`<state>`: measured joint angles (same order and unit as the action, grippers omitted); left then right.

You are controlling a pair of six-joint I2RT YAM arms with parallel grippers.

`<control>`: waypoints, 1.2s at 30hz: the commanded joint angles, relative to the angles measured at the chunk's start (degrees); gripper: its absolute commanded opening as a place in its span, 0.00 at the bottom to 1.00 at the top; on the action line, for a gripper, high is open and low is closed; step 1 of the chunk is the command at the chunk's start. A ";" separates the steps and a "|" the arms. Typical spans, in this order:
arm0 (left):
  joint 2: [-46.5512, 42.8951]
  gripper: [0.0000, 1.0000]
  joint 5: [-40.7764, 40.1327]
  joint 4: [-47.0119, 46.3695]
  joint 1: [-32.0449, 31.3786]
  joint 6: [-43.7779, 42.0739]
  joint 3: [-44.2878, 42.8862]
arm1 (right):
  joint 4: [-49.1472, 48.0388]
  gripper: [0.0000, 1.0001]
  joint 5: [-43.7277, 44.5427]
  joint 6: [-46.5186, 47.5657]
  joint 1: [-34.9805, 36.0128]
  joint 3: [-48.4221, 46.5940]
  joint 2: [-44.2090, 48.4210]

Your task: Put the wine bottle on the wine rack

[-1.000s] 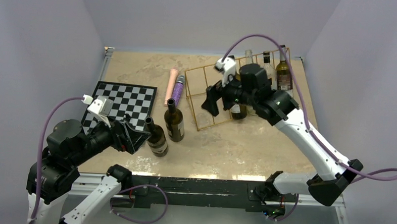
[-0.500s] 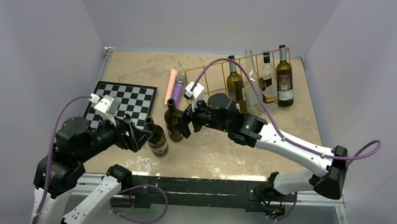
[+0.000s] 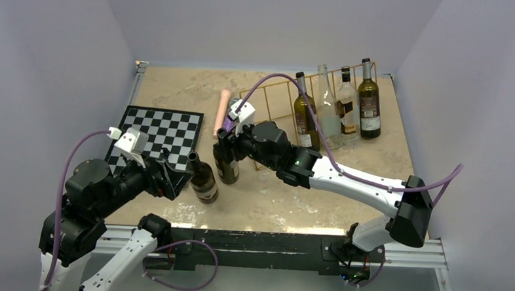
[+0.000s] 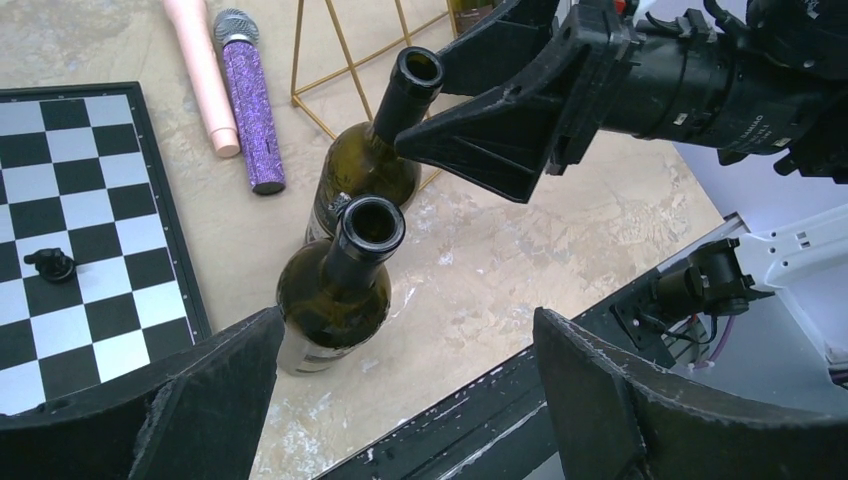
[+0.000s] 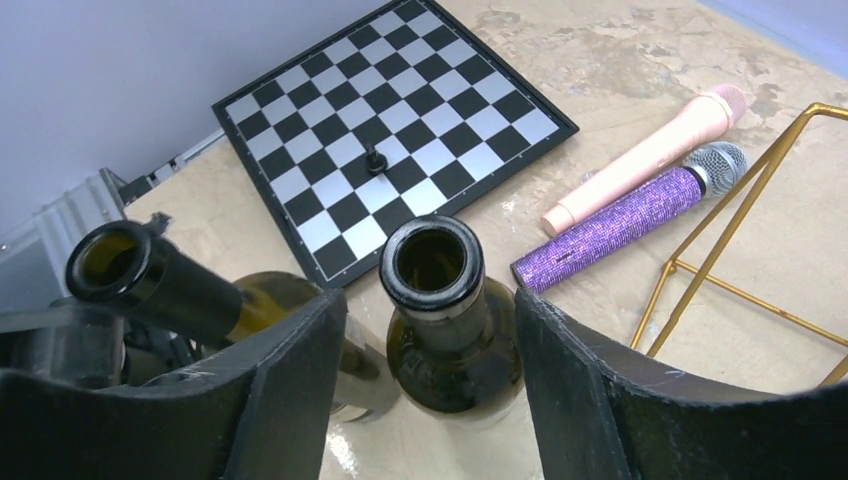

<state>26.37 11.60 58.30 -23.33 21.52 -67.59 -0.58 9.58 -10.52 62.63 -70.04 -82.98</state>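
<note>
Two dark green wine bottles stand open-mouthed at the table's middle. My right gripper (image 3: 225,141) is open around the neck of the right-hand bottle (image 3: 228,170). In the right wrist view that neck (image 5: 440,300) sits between the fingers with a gap on each side. The other bottle (image 3: 205,182) stands just left of it. My left gripper (image 3: 178,175) is wide open beside this one, with the bottle (image 4: 335,295) ahead of its left finger and nothing between the jaws. The golden wire wine rack (image 3: 270,87) lies behind, at the back right.
Several bottles (image 3: 326,109) lie on the rack's right part. A pink microphone (image 3: 223,111) and a purple glitter one (image 3: 230,121) lie left of the rack. A chessboard (image 3: 163,131) with one black piece (image 5: 375,160) covers the left side.
My right arm swung from the rack leftward and down to the right-hand bottle, and its jaws have narrowed around the neck. The left arm has barely shifted.
</note>
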 commanded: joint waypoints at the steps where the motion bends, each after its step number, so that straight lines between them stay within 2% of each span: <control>1: -0.59 0.98 -1.79 0.25 -0.21 -0.03 -0.63 | -6.19 0.65 4.09 -0.68 0.39 -0.50 -1.03; 10: -0.71 0.98 -3.03 0.70 -0.22 -0.13 0.15 | -8.42 0.52 1.95 -0.64 0.47 1.42 -3.05; 15: -0.92 0.99 -2.78 1.98 -0.22 1.49 -0.87 | -8.94 0.41 0.56 -1.64 0.73 2.74 -3.27; 18: -1.61 0.99 -3.47 3.09 -0.18 2.39 -0.89 | -8.22 0.27 1.00 -1.30 0.74 2.25 -3.57; 21: -1.60 0.99 -3.41 4.27 -0.21 3.39 -1.18 | -6.09 0.00 2.19 0.15 0.78 0.85 -2.81; 36: -3.30 0.99 -4.13 5.58 -0.22 5.30 -2.04 | 2.55 0.00 4.48 1.68 0.83 -4.55 6.08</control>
<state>23.38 8.23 64.18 -23.33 26.00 -67.72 3.38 11.64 -8.56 63.11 -68.90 -81.89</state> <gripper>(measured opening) 0.985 0.363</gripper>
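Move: The neck of the wine bottle I'm after already stands between my open right fingers; the bottle's middle is about 1 cm ahead, 1 cm left and some 12 cm below. The second wine bottle stands about 7 cm to the left of it and 6 cm nearer my base. From my right hand, the rack's empty left end is roughly 13 cm ahead and 10 cm right, the purple microphone about 20 cm ahead and 2 cm left. From my left hand, the bottle I'm after is some 10 cm ahead and 11 cm right. I ease my right hand about 2 cm down and a centimetre or so forward and left around the neck, closing my fingers until they pinch it just under the lip. Keeping that hold, I then draw the bottle some 2.5 cm, mostly right and partly back, away from the second bottle. My left hand drifts about 2.5 cm back, down and left, staying open and empty. ##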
